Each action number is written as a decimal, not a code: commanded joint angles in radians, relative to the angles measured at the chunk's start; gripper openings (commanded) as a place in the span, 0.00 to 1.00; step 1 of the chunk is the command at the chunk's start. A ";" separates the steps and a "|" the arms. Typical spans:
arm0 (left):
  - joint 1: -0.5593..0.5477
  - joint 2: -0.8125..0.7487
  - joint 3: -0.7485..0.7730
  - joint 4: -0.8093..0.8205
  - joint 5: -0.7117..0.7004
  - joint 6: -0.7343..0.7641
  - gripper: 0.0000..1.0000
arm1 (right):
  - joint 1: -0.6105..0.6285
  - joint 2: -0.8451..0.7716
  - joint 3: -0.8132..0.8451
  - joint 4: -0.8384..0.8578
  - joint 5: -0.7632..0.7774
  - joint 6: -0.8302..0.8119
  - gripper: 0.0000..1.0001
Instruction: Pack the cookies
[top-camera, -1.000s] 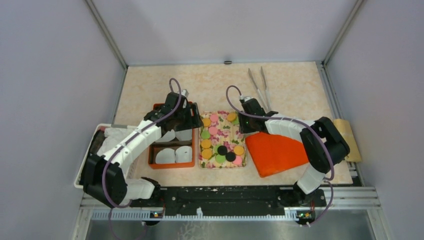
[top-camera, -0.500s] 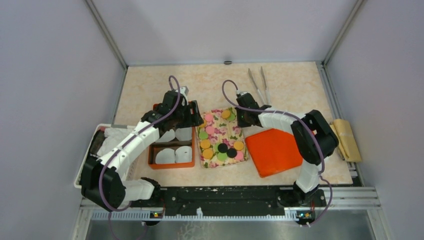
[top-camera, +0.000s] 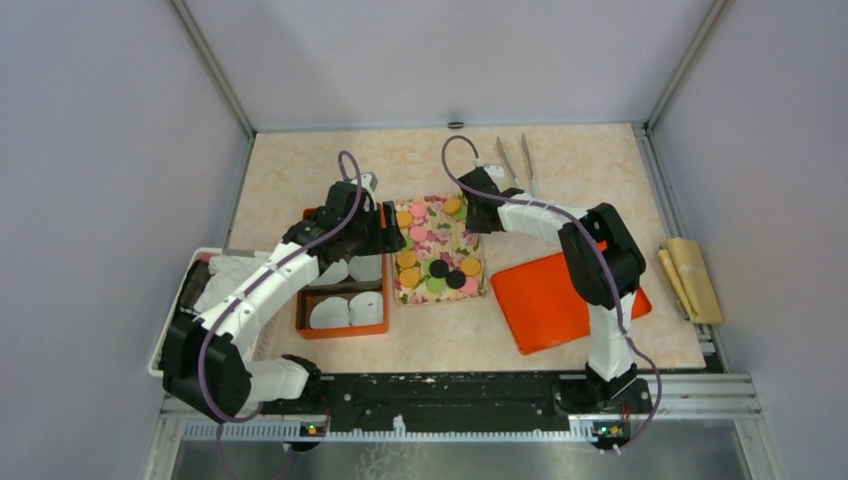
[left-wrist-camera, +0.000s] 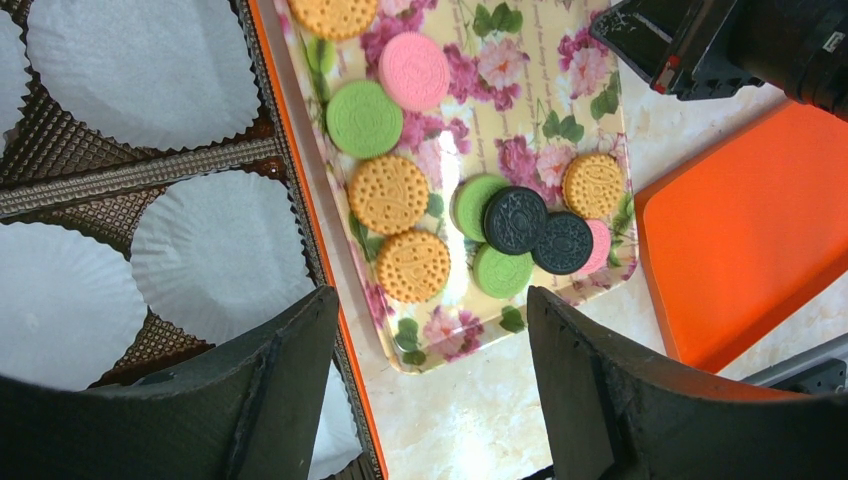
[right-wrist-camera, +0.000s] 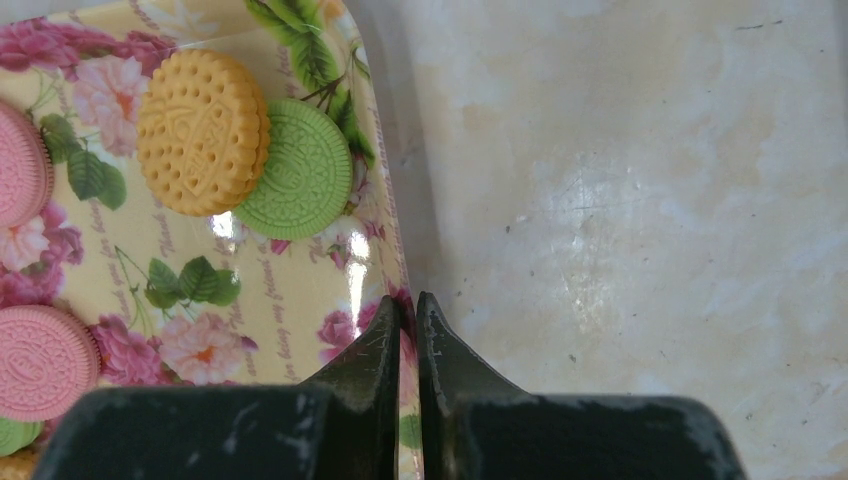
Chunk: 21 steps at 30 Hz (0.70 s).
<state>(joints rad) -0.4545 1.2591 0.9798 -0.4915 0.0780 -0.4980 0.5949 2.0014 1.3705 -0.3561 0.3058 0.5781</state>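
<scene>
The cookies (top-camera: 440, 268) are orange, green, pink and black discs lying on a floral tray (top-camera: 440, 232) in the middle of the table. My right gripper (top-camera: 470, 215) is shut on the tray's far right rim; in the right wrist view its fingertips (right-wrist-camera: 409, 305) pinch the rim of the tray (right-wrist-camera: 290, 290) beside an orange cookie (right-wrist-camera: 200, 130) and a green one (right-wrist-camera: 300, 170). My left gripper (top-camera: 385, 235) hangs open above the gap between tray and orange box (top-camera: 340, 328). In the left wrist view it (left-wrist-camera: 432, 320) is empty, with the cookies (left-wrist-camera: 388, 193) beyond it.
The orange box holds white paper liners (left-wrist-camera: 210, 255). An orange lid (top-camera: 545, 300) lies right of the tray. Metal tongs (top-camera: 520, 165) rest at the back. A white bin (top-camera: 205, 280) sits at the left edge, and a tan bundle (top-camera: 690, 275) at the right edge.
My right gripper has closed on the tray's rim and moved toward the back, and the tray with the cookies has slid back with it. My left gripper has stayed open.
</scene>
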 joint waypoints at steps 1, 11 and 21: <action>-0.004 0.012 0.042 0.042 0.000 0.012 0.75 | -0.014 0.044 0.021 -0.039 0.137 0.131 0.00; -0.004 0.015 0.041 0.032 -0.026 0.024 0.75 | -0.050 0.111 0.118 -0.059 0.112 0.070 0.00; -0.004 0.016 0.030 0.026 -0.041 0.024 0.75 | -0.050 0.002 0.109 -0.078 0.028 -0.073 0.64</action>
<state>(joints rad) -0.4545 1.2858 0.9844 -0.4866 0.0437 -0.4835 0.5529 2.0701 1.4731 -0.3988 0.3622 0.5846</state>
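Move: The right hand already has the tray's right rim between its shut fingers; the tray's middle lies about 9 cm left and 4 cm back, roughly 1 cm lower. The orange cookie stands about 6 cm ahead and 6 cm left, the pair of black cookies some 10 cm back and 7 cm left. From the left hand, the tray's middle is about 5 cm ahead, 11 cm right and 13 cm below. Still gripping the tray's right rim, the right hand pushes forward about 3 cm, drifting slightly right, then opens. ##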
